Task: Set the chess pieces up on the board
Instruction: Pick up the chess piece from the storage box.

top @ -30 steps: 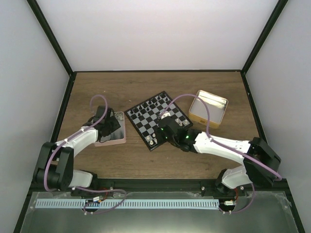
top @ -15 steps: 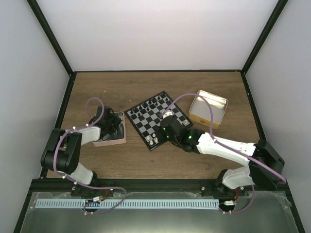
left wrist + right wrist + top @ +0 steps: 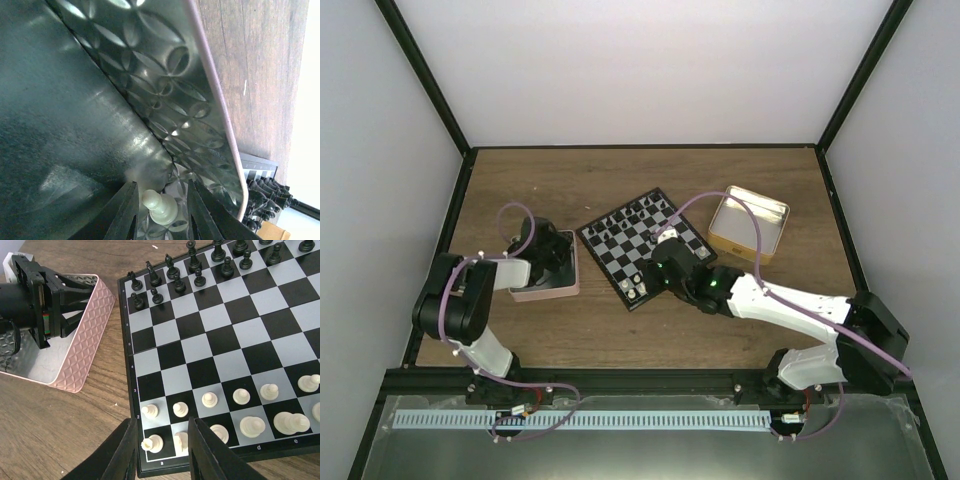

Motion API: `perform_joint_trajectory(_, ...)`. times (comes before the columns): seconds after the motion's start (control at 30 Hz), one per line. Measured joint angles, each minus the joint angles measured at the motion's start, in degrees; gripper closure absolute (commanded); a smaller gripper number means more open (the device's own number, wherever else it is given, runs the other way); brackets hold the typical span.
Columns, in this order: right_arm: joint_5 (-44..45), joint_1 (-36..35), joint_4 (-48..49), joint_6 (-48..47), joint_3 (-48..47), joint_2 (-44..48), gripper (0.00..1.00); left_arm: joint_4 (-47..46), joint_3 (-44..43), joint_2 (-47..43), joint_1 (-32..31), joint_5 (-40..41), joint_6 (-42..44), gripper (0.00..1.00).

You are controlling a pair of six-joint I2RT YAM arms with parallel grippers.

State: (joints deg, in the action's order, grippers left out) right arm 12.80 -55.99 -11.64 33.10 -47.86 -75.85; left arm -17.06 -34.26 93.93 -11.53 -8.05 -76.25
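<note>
The board (image 3: pixel 638 248) lies angled at mid-table, with black pieces (image 3: pixel 175 275) along its far side. Cream-white chess pieces (image 3: pixel 210 400) stand in two rows at its near side. My right gripper (image 3: pixel 162 422) hovers open above the board's near-left corner, and a white rook (image 3: pixel 152 443) and the piece beside it show between its fingers. My left gripper (image 3: pixel 162 187) is down inside the pink tin (image 3: pixel 220 115), its jaws on either side of a cream pawn (image 3: pixel 160 207). The pawn stands on the tin floor close to the left finger, with a gap to the right one.
The pink tin (image 3: pixel 548 275) sits left of the board, its wall (image 3: pixel 85 340) close to the board's edge. A gold tin (image 3: pixel 748 222) stands to the board's right. Bare wooden table (image 3: pixel 620 340) lies in front.
My left arm has folded back and its gripper has sunk into the pink tin, jaws narrowing round the pawn. The right gripper has barely shifted over the board's corner.
</note>
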Motion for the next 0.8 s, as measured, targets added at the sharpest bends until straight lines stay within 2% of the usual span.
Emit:
perform_joint_trajectory(0.5,1.0,0.0,-0.4,0.0,0.0,0.6,0.71,-7.0,1.5,2.6,0.0,0.3,-4.5,0.79)
perform_joint_trajectory(0.8,1.8,0.0,-1.2,0.0,0.0,1.9,0.71,-10.8,2.0,4.5,0.0,0.5,-6.4,0.96)
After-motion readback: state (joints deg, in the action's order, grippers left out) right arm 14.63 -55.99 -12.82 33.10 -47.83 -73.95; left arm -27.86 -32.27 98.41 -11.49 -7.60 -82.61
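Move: The white chess piece stands in the far right corner of the storage box, roughly 2 cm ahead of the left hand, 1 cm to its right and 2 cm lower. The box's middle is about 4 cm back and 4 cm to the left of that hand. The board's middle lies some 22 cm to its right, about level with it. From the right hand the piece is about 13 cm ahead, 21 cm left and 14 cm below. The white piece in the box corner is what the left fingers shut on: the hand, already down in the box, eases about 1 cm forward and a little down to bring the fingertips around the piece's top, rolling its left side down slightly. The partly open fingers narrow all the way until nearly shut, pinching the head. ##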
